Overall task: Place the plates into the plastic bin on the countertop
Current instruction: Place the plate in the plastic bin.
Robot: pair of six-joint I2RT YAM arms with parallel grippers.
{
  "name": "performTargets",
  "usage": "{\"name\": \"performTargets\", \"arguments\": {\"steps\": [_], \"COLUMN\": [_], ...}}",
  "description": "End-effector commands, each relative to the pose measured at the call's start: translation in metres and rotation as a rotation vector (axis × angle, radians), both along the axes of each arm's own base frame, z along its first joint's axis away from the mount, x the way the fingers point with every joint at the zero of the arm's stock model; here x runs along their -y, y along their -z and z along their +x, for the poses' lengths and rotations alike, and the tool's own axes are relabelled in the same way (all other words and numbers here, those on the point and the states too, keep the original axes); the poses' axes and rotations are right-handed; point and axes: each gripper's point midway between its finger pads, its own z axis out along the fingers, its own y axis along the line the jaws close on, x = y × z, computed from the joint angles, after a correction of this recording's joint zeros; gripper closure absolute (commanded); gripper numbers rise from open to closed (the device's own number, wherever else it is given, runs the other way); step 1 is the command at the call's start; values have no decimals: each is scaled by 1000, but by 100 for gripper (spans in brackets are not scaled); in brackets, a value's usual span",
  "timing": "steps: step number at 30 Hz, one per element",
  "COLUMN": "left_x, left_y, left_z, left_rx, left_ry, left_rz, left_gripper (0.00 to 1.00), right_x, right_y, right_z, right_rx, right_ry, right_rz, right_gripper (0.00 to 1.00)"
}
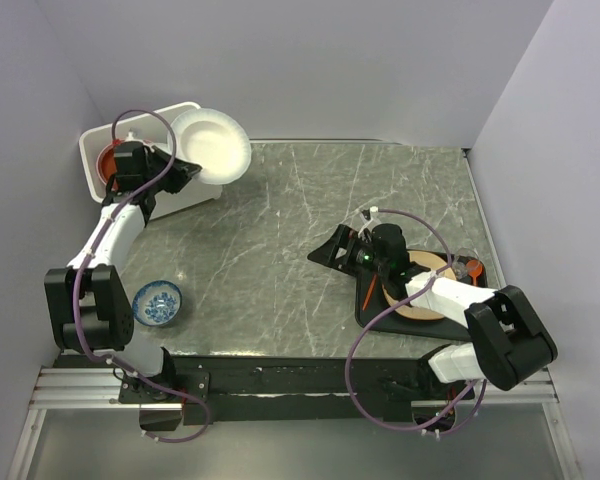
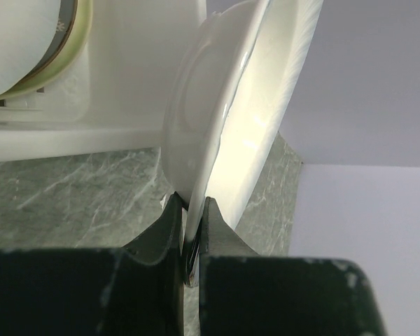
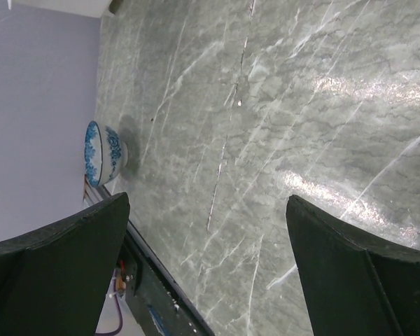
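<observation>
A white plate (image 1: 215, 143) is held up in the air over the right end of the white plastic bin (image 1: 92, 148) at the far left of the countertop (image 1: 280, 230). My left gripper (image 1: 188, 172) is shut on its lower rim. In the left wrist view the plate (image 2: 217, 119) is pinched between the gripper (image 2: 190, 204) fingers, with the bin wall (image 2: 133, 77) just behind it. A red-orange plate (image 1: 109, 166) lies inside the bin. My right gripper (image 1: 332, 250) is open and holds nothing, beside a tan plate (image 1: 420, 298). In the right wrist view this gripper (image 3: 206, 231) hangs over bare countertop (image 3: 266, 105).
A small blue-and-white bowl (image 1: 157, 302) sits near the left arm's base and also shows in the right wrist view (image 3: 101, 154). The tan plate rests on a flat black tray (image 1: 372, 312) at the right. Walls close in the left, back and right sides.
</observation>
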Motion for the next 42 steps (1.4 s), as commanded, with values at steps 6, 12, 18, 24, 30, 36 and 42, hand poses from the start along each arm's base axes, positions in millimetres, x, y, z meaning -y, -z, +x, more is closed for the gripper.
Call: {"name": "performTargets", "arguments": {"steps": [6, 12, 18, 24, 30, 36, 42], "left_x": [-16, -31, -45, -62, -79, -94, -107], "left_y": [-99, -108, -109, -108, -101, -91, -81], "left_z": [-2, -2, 2, 4, 7, 9, 8], "left_rx": [323, 346, 349, 352, 344, 329, 312], "left_ry": [-22, -57, -87, -124, -163, -195, -229], "left_rz": [-37, -42, -45, -55, -70, -70, -71], "left_gripper": [99, 99, 99, 99, 99, 99, 99], "right_x": [-7, -11, -13, -10, -5, -2, -5], "right_y": [-19, -19, -14, -15, -14, -9, -10], "right_z": [7, 11, 13, 12, 9, 6, 9], "right_rx": [63, 61, 44, 48, 43, 30, 32], "right_ry": [-17, -30, -34, -25, -8, 0, -8], "right_rz": [19, 15, 18, 4, -6, -17, -18], "right_gripper": [0, 0, 0, 0, 0, 0, 0]}}
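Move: The left hand holds the last white plate by its near edge, just above the bin's front rim toward its right end. The bin's middle is about 11 cm to the left, 5 cm ahead and 14 cm below. Inside it, the white plate already placed lies roughly 13 cm left and 2 cm ahead, and the red-brown dish some 21 cm left and 3 cm ahead. From the idle right hand, the bin's middle is about 42 cm left and 23 cm ahead. Leftward at a steady, unhurried pace, the left hand carries the gripped plate about 10 cm along the bin's front side, nearly level with only a slight rise. The wrist swings counter-clockwise by about 15 degrees, bringing the plate from above the bin's right end to above its middle. The fingers keep their pinch on the plate's edge. ##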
